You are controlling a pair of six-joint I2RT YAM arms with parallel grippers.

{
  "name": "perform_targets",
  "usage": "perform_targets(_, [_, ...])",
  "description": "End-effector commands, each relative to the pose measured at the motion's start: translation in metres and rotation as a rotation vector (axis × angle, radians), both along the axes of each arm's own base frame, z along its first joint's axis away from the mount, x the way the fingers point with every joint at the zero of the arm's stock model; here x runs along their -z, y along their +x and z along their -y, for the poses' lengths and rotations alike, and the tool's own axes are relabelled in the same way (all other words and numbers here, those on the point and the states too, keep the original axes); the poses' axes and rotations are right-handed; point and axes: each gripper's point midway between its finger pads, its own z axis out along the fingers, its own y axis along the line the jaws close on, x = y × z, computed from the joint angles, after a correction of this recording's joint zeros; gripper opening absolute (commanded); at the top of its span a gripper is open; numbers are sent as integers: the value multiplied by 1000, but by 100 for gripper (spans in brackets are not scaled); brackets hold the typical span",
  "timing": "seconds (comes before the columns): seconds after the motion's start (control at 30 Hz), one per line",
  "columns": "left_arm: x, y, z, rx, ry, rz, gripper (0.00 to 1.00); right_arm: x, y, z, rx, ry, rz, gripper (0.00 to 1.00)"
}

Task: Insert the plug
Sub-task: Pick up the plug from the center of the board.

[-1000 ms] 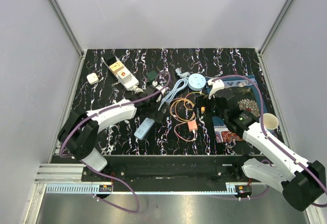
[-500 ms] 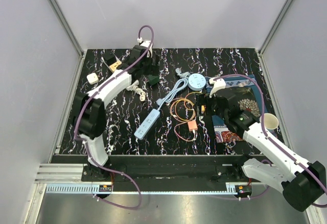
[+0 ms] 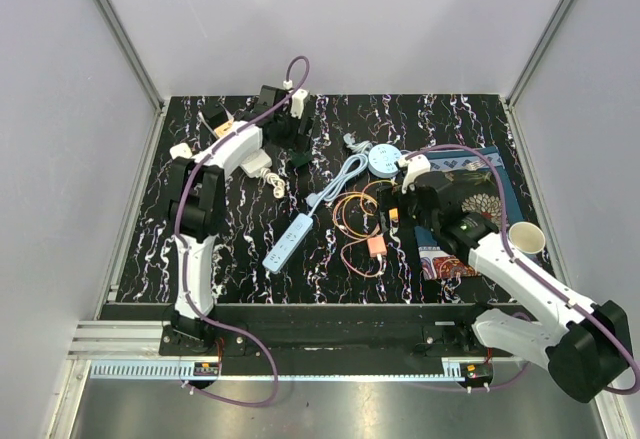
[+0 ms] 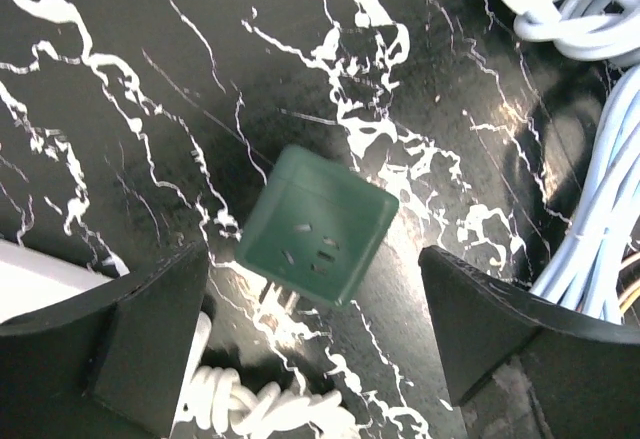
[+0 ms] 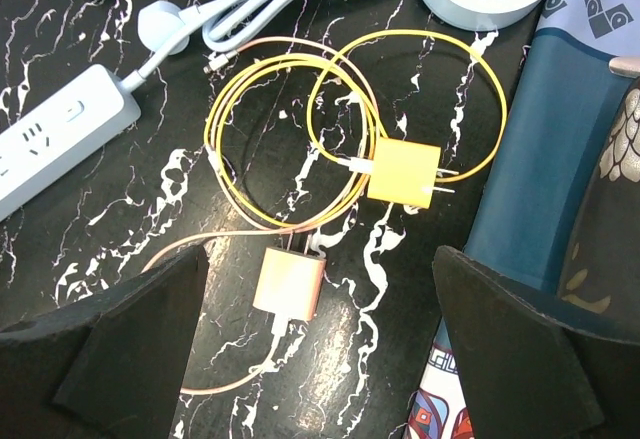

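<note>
A dark green cube plug adapter (image 4: 318,224) lies on the black marbled table, its socket holes facing the camera. It also shows in the top view (image 3: 299,158). My left gripper (image 4: 315,334) hovers just above it, open and empty, one finger on each side. A white power strip (image 3: 238,146) with yellow and orange sockets lies to its left. My right gripper (image 5: 320,359) is open and empty above a pink charger (image 5: 288,284) and a yellow charger (image 5: 403,171) with coiled yellow cable.
A light-blue power strip (image 3: 290,241) and its bundled cable (image 3: 345,174) lie mid-table. A round pale-blue socket (image 3: 383,162) sits at the back. A patterned cloth (image 3: 470,199) and paper cup (image 3: 527,239) are on the right. A white coiled cord (image 4: 250,404) lies near the left fingers.
My left arm has swung from the middle of the table to the back left and now sits over the green adapter. My right gripper has shifted slightly left.
</note>
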Motion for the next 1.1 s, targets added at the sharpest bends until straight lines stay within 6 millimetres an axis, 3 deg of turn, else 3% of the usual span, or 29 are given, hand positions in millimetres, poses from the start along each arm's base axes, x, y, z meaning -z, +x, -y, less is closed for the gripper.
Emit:
perform_targets(0.0, [-3, 13, 13, 119, -34, -3, 88, -17, 11, -9, -38, 14, 55, 100])
perform_targets(0.03, [-6, 15, 14, 128, -26, -9, 87, -16, 11, -10, -41, 12, 51, 100])
perform_targets(0.23, [19, 12, 10, 147, 13, -63, 79, -13, 14, -15, -62, 7, 38, 100])
perform_targets(0.47, [28, 5, 10, 179, 25, -106, 74, -10, 16, -18, -72, 3, 27, 100])
perform_targets(0.6, [28, 4, 10, 179, 26, -107, 59, -11, 17, -18, -71, 5, 33, 100])
perform_targets(0.7, [26, 5, 8, 172, 33, -101, 35, -13, 18, -19, -69, 12, 35, 100])
perform_targets(0.73, [24, 5, 8, 173, 33, -99, 22, -16, 19, -20, -69, 15, 40, 100])
perform_targets(0.83, [12, 1, 10, 187, 24, -79, 10, -23, 18, -24, -71, 51, 39, 100])
perform_targets(0.87, [-5, 0, 11, 189, 19, -45, 4, -25, 18, -25, -66, 60, 39, 100])
perform_targets(0.93, [-11, -5, 11, 179, 24, -1, 1, -33, 20, -30, -59, 98, 34, 100])
perform_targets(1.03, [-70, -4, 19, 165, -40, 196, 0, -48, 18, -44, -78, 178, 3, 100])
perform_targets(1.07, [-76, -23, 16, 168, -58, 219, 0, -53, 17, -49, -76, 214, -14, 100])
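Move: The green plug stands almost right under the left hand, perhaps 1 cm back and some 5 cm below it. From this hand the white coiled cord lies about 7 cm back and 7 to the left, the light-blue cable about 6 cm back and 12 to the right, and the white power strip some 15 cm to the left and 2 ahead. From the right hand the green plug is roughly 21 cm ahead, 19 to the left and 11 below. The green plug is pinched between the left hand's two finger pads: the open hand edges 2 cm forward, then sinks about 5 cm and draws back over it, tipping and turning clockwise about 10 degrees each, before the fingers close. Holding on, it pulls back 2 cm and starts up. The open right hand dips over a centimetre, drifts 2.5 cm left and rises again. ##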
